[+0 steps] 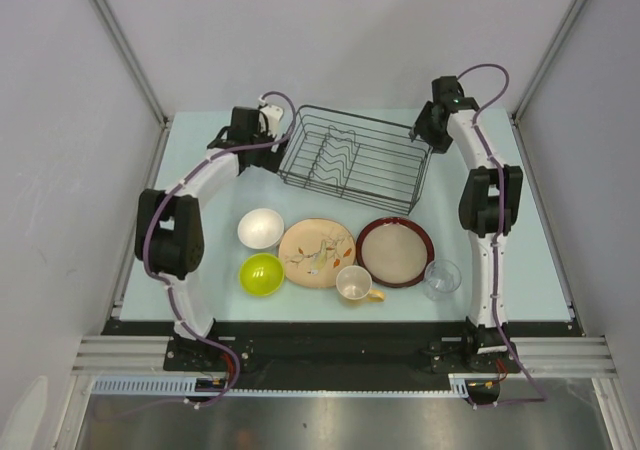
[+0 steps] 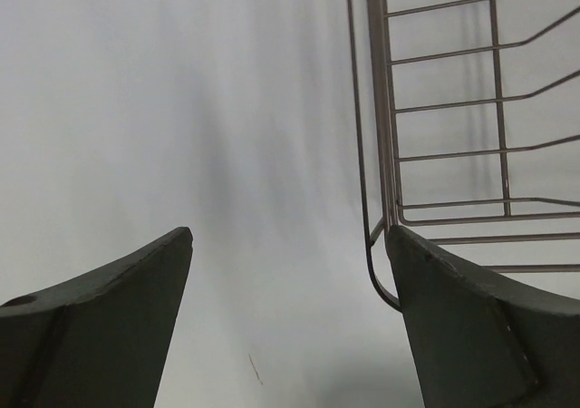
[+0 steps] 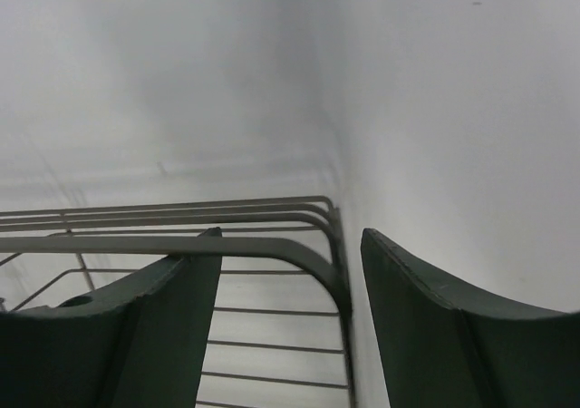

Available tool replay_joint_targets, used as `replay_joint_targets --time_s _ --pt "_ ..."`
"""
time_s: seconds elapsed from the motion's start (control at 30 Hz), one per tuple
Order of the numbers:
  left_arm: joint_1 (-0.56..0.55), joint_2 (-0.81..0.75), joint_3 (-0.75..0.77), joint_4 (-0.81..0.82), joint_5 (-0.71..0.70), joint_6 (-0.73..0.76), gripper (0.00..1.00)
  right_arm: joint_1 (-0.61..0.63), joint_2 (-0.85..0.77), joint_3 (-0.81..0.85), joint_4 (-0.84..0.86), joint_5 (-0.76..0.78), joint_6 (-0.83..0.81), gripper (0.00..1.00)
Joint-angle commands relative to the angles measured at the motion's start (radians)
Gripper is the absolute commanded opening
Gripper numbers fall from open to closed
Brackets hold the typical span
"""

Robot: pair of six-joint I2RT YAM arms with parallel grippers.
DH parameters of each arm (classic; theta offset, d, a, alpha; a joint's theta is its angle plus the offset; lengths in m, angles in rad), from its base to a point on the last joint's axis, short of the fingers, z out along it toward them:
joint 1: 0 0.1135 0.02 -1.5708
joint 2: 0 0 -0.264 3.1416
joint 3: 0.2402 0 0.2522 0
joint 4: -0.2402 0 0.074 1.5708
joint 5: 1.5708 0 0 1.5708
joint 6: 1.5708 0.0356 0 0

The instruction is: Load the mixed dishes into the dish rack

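Note:
The black wire dish rack (image 1: 355, 160) stands at the back middle, with nothing in it. In front lie a white bowl (image 1: 260, 228), a lime-green bowl (image 1: 261, 274), a beige leaf-patterned plate (image 1: 317, 253), a dark-red-rimmed tan plate (image 1: 395, 251), a cream cup with a yellow handle (image 1: 354, 283) and a small clear glass (image 1: 441, 279). My left gripper (image 1: 268, 120) is open at the rack's front left corner; the rack's corner wire (image 2: 373, 245) sits just inside its right finger (image 2: 471, 326). My right gripper (image 1: 425, 130) is open at the back right corner, with the rim wire (image 3: 299, 252) between its jaws.
Grey enclosure walls stand close on the left, back and right. The dishes form a row across the near half of the pale table (image 1: 200, 160). Both arms arch along the table's sides.

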Motion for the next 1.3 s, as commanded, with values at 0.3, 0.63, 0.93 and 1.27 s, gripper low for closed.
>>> replay_joint_targets --time_s 0.3,0.63,0.93,1.27 --pt "-0.003 -0.205 -0.270 0.009 0.027 -0.015 0.93 0.040 0.136 0.222 0.029 -0.209 -0.017 0.74" --pt "0.046 -0.226 -0.090 -0.035 -0.004 -0.024 0.96 0.046 0.073 0.222 0.040 -0.182 -0.049 0.79" --pt "0.074 -0.399 0.004 -0.187 0.116 0.006 1.00 0.060 -0.204 0.070 0.072 0.042 -0.108 1.00" --pt "0.170 -0.761 -0.426 -0.431 0.323 0.203 0.98 0.184 -0.542 -0.158 0.156 0.134 -0.171 1.00"
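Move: The dish rack lies skewed between the hands, its middle about 20 cm right of the left hand and level with it, and 5 cm lower. The near left corner is at that hand's right finger, some 3 cm back. The white bowl stands 12 cm back and 2 cm left, the floral plate 17 cm back and 9 cm right. From the right hand, the rack's middle is 18 cm left and 5 cm back, and the brown-rimmed plate is 23 cm back and 8 cm left. Square the rack with both hands: draw its near left corner back about 6 cm with the left gripper while the right, its parted fingers around the far right corner, goes left about 6 cm and slightly forward, turning some 10 degrees counter-clockwise. Then open both fully and rise clear, the right some 22 cm with its fingers tilting up, the left up and back past the white bowl's left side. ##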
